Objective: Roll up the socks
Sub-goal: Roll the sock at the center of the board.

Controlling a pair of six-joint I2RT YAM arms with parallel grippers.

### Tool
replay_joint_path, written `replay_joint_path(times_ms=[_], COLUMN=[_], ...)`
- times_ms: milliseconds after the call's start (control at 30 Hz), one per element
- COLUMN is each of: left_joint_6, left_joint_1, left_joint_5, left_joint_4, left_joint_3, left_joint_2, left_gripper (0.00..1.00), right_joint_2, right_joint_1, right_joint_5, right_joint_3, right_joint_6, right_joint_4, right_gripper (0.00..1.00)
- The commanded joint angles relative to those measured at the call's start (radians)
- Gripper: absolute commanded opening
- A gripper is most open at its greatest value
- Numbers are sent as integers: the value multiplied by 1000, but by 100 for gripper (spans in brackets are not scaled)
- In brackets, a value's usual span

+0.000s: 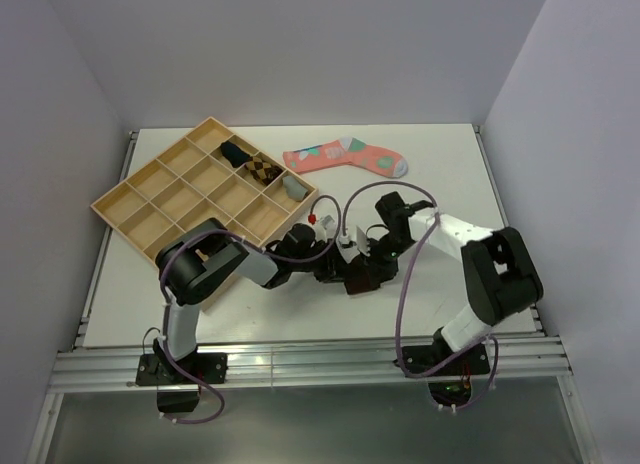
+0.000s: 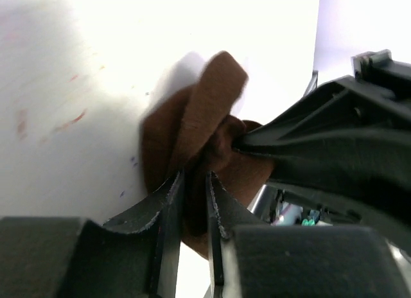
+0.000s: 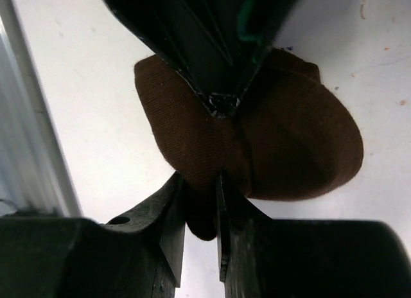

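Note:
A dark brown sock lies bunched on the white table between the two arms. In the left wrist view the sock is folded into a loose roll, and my left gripper has its jaws close together with brown fabric between them. In the right wrist view my right gripper pinches the near edge of the sock. The two grippers meet tip to tip over the sock, the left gripper coming from the left and the right gripper from the right. No striped cuff shows.
A wooden compartment tray sits at the back left, holding a dark roll, a checkered roll and a grey roll. A pink patterned sock lies flat behind the arms.

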Motion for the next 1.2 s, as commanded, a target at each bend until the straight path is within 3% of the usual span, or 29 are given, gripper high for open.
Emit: replay_joint_path(times_ms=[0, 267, 567, 867, 1167], left_joint_6=[-6, 92, 335, 528, 589], left_joint_1=[-18, -66, -121, -121, -117], left_joint_5=[-155, -393, -465, -211, -66], left_joint_4=[83, 286, 358, 248, 165], left_joint_3=[-97, -278, -326, -136, -39], left_joint_2=[-23, -171, -293, -225, -104], left_gripper=[25, 31, 32, 45, 46], right_joint_2=[105, 321, 493, 556, 576], right_joint_1=[-48, -100, -111, -120, -122], right_joint_5=[-51, -39, -24, -30, -19], right_joint_3=[91, 257, 396, 442, 458], right_joint_6=[-39, -14, 24, 56, 76], right_joint_4=[-186, -325, -422, -453, -470], right_gripper=[9, 9, 10, 14, 14])
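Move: Just right of the left fingertips lies the brown sock at the centre of the board, its middle about 4 cm to their right, level in reach and about 1 cm lower. The right hand already grips its right end, so the middle sits some 3 cm left and 1 cm ahead of that hand. From the left hand, the grey sock is about 21 cm ahead and 11 cm left; the pink sock is some 29 cm ahead and 2 cm right. Keeping its pinch on the brown sock close to the board, the right hand turns almost on the spot, some 35 degrees, its fingers swinging back towards the base. Meanwhile the left draws about 5 cm left from the sock, lifts some 8 cm while rolling about 40 degrees and opening wider, then swings back right over the sock and sinks about 3 cm. ##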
